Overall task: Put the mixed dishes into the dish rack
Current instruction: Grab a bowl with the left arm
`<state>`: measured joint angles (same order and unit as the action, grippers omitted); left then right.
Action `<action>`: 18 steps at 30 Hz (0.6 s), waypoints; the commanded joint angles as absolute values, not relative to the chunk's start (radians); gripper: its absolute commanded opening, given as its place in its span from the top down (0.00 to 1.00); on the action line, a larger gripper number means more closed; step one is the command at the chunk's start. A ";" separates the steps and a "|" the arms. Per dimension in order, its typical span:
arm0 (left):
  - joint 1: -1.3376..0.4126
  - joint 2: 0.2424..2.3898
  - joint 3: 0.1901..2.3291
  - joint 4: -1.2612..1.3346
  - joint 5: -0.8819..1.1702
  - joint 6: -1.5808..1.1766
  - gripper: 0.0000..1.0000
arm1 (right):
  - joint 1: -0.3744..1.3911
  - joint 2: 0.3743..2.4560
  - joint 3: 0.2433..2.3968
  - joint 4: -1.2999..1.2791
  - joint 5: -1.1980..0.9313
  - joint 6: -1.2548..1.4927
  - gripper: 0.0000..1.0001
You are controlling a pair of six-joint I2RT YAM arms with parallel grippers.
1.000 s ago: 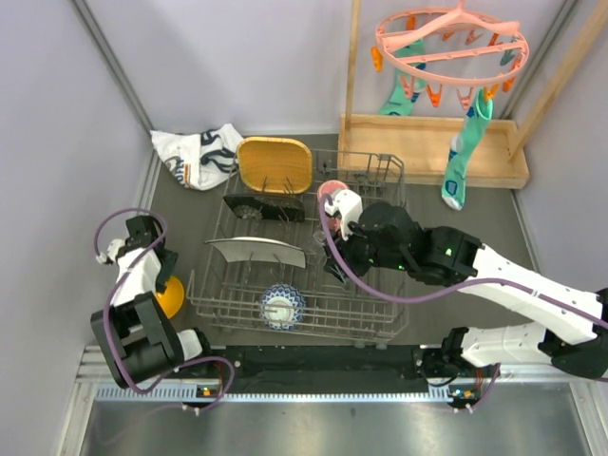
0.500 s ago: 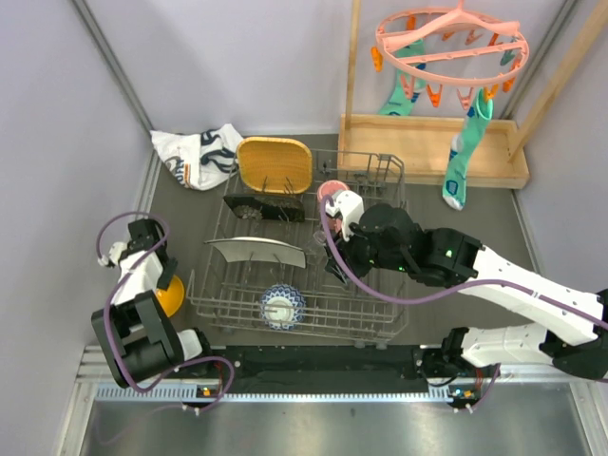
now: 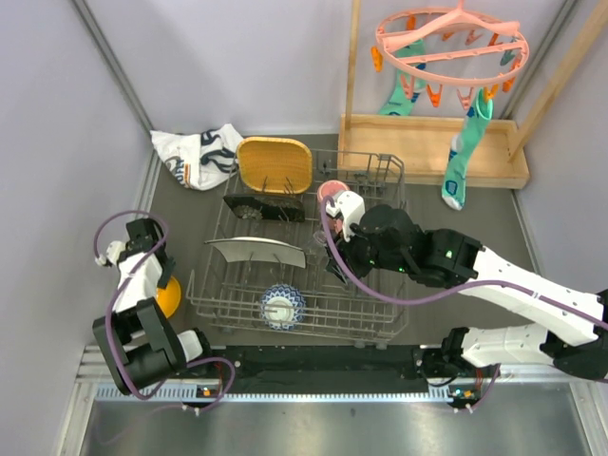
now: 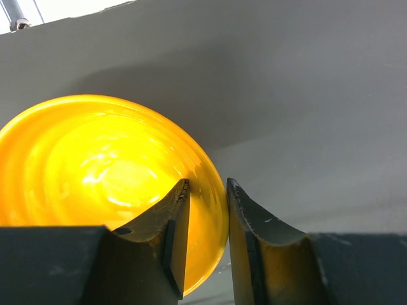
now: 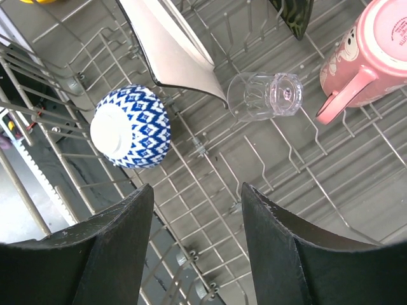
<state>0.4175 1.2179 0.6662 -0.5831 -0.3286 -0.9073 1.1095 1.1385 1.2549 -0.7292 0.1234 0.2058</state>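
Observation:
An orange bowl (image 3: 170, 296) sits on the grey table left of the dish rack (image 3: 384, 317). My left gripper (image 3: 152, 275) is down at it. In the left wrist view the bowl (image 4: 95, 171) has its rim between the closing jaws of that gripper (image 4: 206, 184), one finger inside and one outside. The rack holds a yellow plate (image 3: 275, 163), a black floral plate (image 3: 261, 211), a pale plate (image 3: 256, 251), a blue-white bowl (image 3: 283, 306), a pink cup (image 3: 330, 195) and a clear glass (image 5: 267, 95). My right gripper (image 5: 197, 194) hovers open over the rack's wires, holding nothing.
A white printed cloth (image 3: 198, 157) lies at the back left. A wooden tray (image 3: 427, 152) stands behind the rack, with a pink peg hanger (image 3: 451, 43) and teal socks (image 3: 461, 161) above it. The wall runs close to the left arm.
The left jaws have narrowed from wide apart around the orange bowl's rim. The right arm and the dishes in the rack have stayed put.

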 commanded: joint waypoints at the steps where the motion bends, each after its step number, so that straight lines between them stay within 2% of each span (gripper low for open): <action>1: 0.423 1.186 0.702 -0.589 -0.261 -0.934 1.00 | 1.097 1.101 1.247 -0.704 0.152 0.213 0.43; 18: 0.423 1.066 1.092 -0.709 -0.083 -0.959 1.00 | 1.097 1.108 1.345 -0.729 0.179 0.230 0.43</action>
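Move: The yellow bowl's middle is about 5 cm back from my left hand and a couple of centimetres below it, with the bowl's far rim already between the half-open fingers. In the rack, the blue patterned bowl stands some 28 cm to my left hand's right and 7 cm back. The white plate is about 23 cm to its right and 6 cm ahead. From my right hand, the yellow bowl lies roughly 40 cm left, 9 cm back and 22 cm below. I shut my left fingers right down on the rim of the yellow bowl, one inside and one outside, as I start to rise. Speeding up, I carry it up about 14 cm and forward some 7 cm off the table beside the rack, tilting the fingers roughly 20 degrees from pointing down towards forward. ##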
